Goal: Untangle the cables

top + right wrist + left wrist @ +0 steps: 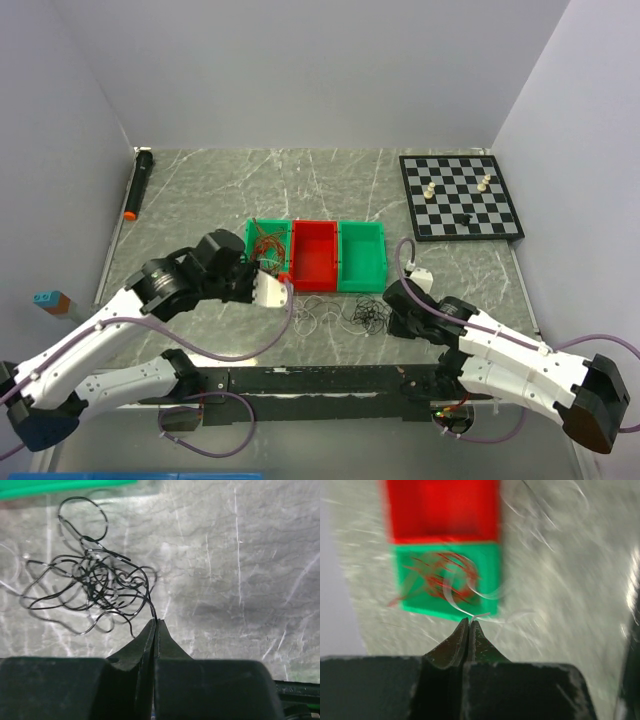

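The cables lie in three colours. Red cables [265, 240] fill the left green bin [250, 262]; in the left wrist view, blurred, the same red cables [442, 575] show inside that bin [487, 560]. My left gripper [470, 620] is shut on a thin white cable [451, 597] just before the bin; from above this gripper [287, 285] hangs by the front of that bin, left of the loose white cables [318, 316]. A black tangle [95, 587] lies on the table, and my right gripper [156, 621] is shut on one strand of it. Seen from above, the right gripper [386, 318] sits right of the black tangle [368, 315].
A red bin [315, 255] and a second green bin [362, 257] stand beside the first. A chessboard [460, 195] with a few pieces lies at the back right. A black tube with an orange tip [138, 183] lies at the far left. White walls enclose the table.
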`<state>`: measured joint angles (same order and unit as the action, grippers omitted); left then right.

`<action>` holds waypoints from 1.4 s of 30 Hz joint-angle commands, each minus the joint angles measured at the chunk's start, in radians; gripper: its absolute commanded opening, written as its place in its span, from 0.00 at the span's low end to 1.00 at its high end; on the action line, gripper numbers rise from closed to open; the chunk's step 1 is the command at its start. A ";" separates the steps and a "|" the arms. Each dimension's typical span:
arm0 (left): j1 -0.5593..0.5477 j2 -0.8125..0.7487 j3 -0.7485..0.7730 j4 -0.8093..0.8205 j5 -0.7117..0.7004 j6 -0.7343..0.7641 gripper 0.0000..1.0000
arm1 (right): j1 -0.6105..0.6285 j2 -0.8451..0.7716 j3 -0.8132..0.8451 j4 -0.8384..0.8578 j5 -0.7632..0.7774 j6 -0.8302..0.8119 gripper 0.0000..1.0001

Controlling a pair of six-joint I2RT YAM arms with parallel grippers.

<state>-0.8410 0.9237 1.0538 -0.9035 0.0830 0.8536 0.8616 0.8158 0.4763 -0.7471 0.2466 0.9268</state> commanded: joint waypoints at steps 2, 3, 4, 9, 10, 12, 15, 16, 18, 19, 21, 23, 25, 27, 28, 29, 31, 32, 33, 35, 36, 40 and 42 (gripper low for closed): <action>-0.001 0.064 0.043 -0.400 0.018 0.186 0.01 | 0.007 -0.026 0.085 -0.066 0.057 0.014 0.00; -0.001 0.063 0.055 -0.446 0.000 0.203 0.01 | 0.007 -0.032 0.087 -0.072 0.060 0.015 0.00; 0.000 0.046 0.055 -0.474 -0.031 0.200 0.01 | 0.007 -0.036 0.085 -0.074 0.065 0.020 0.00; 0.000 -0.129 -0.043 -0.472 -0.265 0.237 0.01 | 0.007 -0.041 0.074 -0.064 0.074 0.023 0.00; -0.001 -0.146 -0.067 -0.471 -0.338 0.223 0.01 | 0.007 -0.037 0.074 -0.063 0.075 0.026 0.00; 0.002 -0.145 -0.126 -0.471 -0.451 0.127 0.01 | 0.007 -0.032 0.073 -0.054 0.080 0.029 0.00; 0.026 -0.140 -0.150 -0.399 -0.531 -0.100 0.01 | 0.005 -0.033 0.071 -0.049 0.089 0.029 0.00; 0.039 -0.160 -0.134 -0.362 -0.537 -0.137 0.01 | 0.005 -0.038 0.071 -0.049 0.089 0.026 0.00; 0.054 -0.219 -0.085 -0.333 -0.529 -0.195 0.01 | 0.005 -0.044 0.068 -0.044 0.088 0.023 0.00; 0.054 -0.248 -0.080 -0.340 -0.525 -0.214 0.01 | 0.005 -0.046 0.064 -0.035 0.083 0.017 0.00; 0.054 -0.307 -0.103 -0.379 -0.508 -0.220 0.04 | 0.005 -0.043 0.056 -0.015 0.074 0.001 0.00; 0.054 -0.339 -0.129 -0.409 -0.483 -0.206 0.21 | 0.007 -0.027 0.061 -0.011 0.068 -0.008 0.00; 0.054 -0.348 -0.140 -0.397 -0.448 -0.177 0.80 | 0.007 -0.026 0.068 -0.014 0.063 -0.011 0.00; 0.054 -0.330 -0.144 -0.347 -0.428 -0.153 0.97 | 0.005 -0.040 0.064 -0.014 0.059 -0.008 0.00; 0.054 -0.315 -0.138 -0.322 -0.413 -0.134 0.97 | 0.005 -0.050 0.058 -0.012 0.056 -0.009 0.00; 0.054 -0.297 -0.129 -0.296 -0.404 -0.113 0.97 | 0.005 -0.058 0.053 -0.014 0.053 -0.011 0.00; 0.056 -0.267 -0.112 -0.191 -0.390 -0.065 0.97 | 0.007 -0.070 0.045 -0.008 0.043 -0.013 0.00; 0.054 -0.252 -0.097 -0.137 -0.365 -0.042 0.97 | 0.007 -0.073 0.044 0.000 0.037 -0.013 0.00; 0.056 -0.231 -0.083 -0.086 -0.321 -0.022 0.97 | 0.005 -0.075 0.039 0.011 0.023 -0.017 0.00; 0.056 -0.180 -0.051 -0.019 -0.182 0.004 0.97 | 0.005 -0.069 0.030 0.028 0.008 -0.017 0.00; 0.056 -0.149 -0.038 0.009 -0.093 0.002 0.97 | 0.008 -0.063 0.028 0.034 0.002 -0.019 0.00; 0.043 -0.005 -0.069 0.081 0.208 0.010 0.99 | 0.005 -0.046 0.027 0.043 -0.006 -0.016 0.00; 0.023 0.096 -0.110 0.122 0.274 0.015 0.93 | 0.007 -0.047 0.027 0.046 -0.003 -0.014 0.00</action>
<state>-0.7929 0.8768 0.9848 -0.9146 0.0624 0.8352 0.8616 0.7685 0.5137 -0.7334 0.2470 0.9180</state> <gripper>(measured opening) 0.969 0.006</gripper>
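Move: My left hand still pinches the white cable's end. The bare table I take it to lies about 15 cm to its left, 4 cm back and 22 cm below. The loose white coil is some 9 cm right and 3 cm back; the green bin with the red cable is 12 cm straight ahead, both about 20 cm below. My right hand holds the black cable, its tangle 3 cm ahead, 3 cm left and 4 cm below. I sweep my left hand some 16 cm to the left, sinking and drawing back a few centimetres as the wrist rolls, and there open the fingers wide, letting go of the white cable end well above the table. Then, open, I swing back about 12 cm to the right and a little forward, towards the white coil. My right hand keeps its pinch on the black cable and rises about 2 cm. ##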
